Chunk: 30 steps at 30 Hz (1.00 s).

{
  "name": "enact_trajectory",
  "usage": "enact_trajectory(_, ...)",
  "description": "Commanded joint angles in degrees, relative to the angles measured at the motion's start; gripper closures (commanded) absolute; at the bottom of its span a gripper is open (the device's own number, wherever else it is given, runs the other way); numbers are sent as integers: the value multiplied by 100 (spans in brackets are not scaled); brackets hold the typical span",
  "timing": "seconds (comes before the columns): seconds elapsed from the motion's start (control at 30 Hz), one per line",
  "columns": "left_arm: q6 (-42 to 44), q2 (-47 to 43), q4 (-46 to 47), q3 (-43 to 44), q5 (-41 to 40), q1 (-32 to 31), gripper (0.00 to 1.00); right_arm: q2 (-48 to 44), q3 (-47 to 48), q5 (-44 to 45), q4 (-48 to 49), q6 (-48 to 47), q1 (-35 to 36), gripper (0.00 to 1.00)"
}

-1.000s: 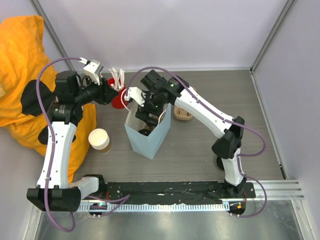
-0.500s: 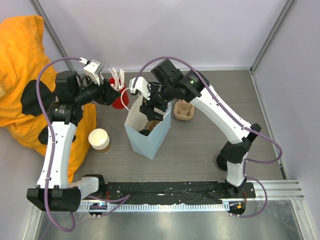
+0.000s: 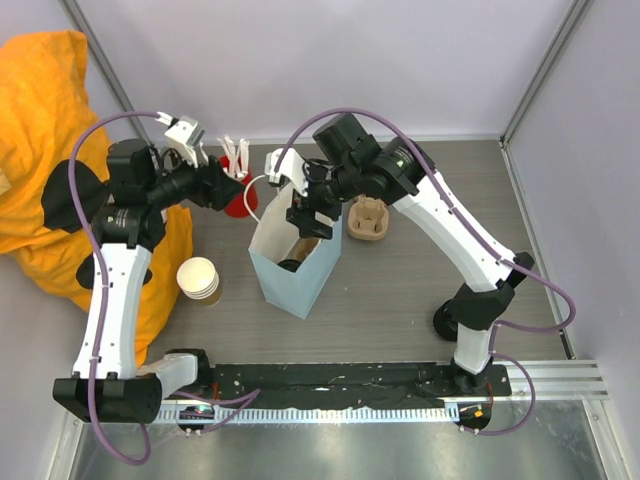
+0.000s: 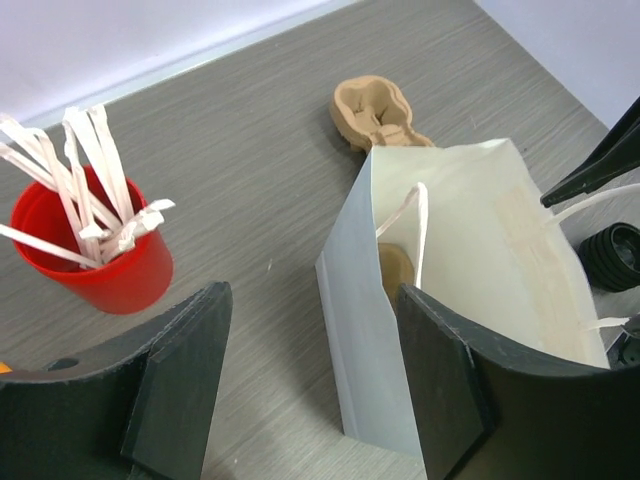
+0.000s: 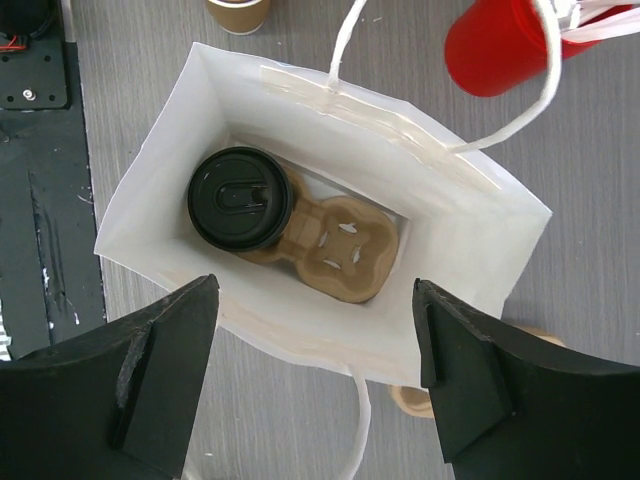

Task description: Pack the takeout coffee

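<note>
The takeout coffee stands at the bottom of the pale blue paper bag, only its black lid showing, seated in one end of a tan cardboard carrier. From above, the lid is a dark patch inside the bag. My right gripper hovers open above the bag's mouth with nothing in it. My left gripper is open at the bag's left side, the bag's corner between its fingers without contact.
A red cup of white stirrers stands behind the bag, close to the left gripper. A second cardboard carrier lies right of the bag. A stack of lidless paper cups sits front left. An orange cloth fills the left edge.
My right gripper has risen out of the bag, staying open. My left gripper's jaws have spread apart beside the bag. The coffee stays in the bag.
</note>
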Motion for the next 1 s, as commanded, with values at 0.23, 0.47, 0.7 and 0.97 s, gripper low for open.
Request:
enact_trajectory(0.23,67,157,-147,1209,94,36,13,-786,105,355,215,-94,-328,17)
enact_trajectory(0.47,313,262,-524,1824,-169,27,0,-1190,-167,557,601,73,-881,17)
enact_trajectory(0.7,252,490,-297,2063,-1310,27,0,-1560,-835,680,1287,468,-1567,18)
enact_trajectory(0.97,32,1184,415,1544,-2876,27,0,-1630,-1407,883,1788,697,-1893,18)
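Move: The red straw cup stands about 10 cm ahead of my left hand, 2 cm to its left and some 27 cm below; the bag, with the lidded coffee inside, is about 8 cm back and 14 cm right of that hand. My right hand hangs over the bag, whose middle is roughly 20 cm below, 1 cm back and 2 cm left. From the right hand the spare cup tray lies some 15 cm ahead, 12 cm right and 31 cm down. I take my empty right hand off from above the bag, about 13 cm right and 8 cm forward, climbing before a slight dip, turning clockwise some 25 degrees towards the spare tray with its fingers still open. My left hand first rises nearly 10 cm, tipping up and opening fully, then swings forward and left, turning counter-clockwise to face the straws, still high above them. ##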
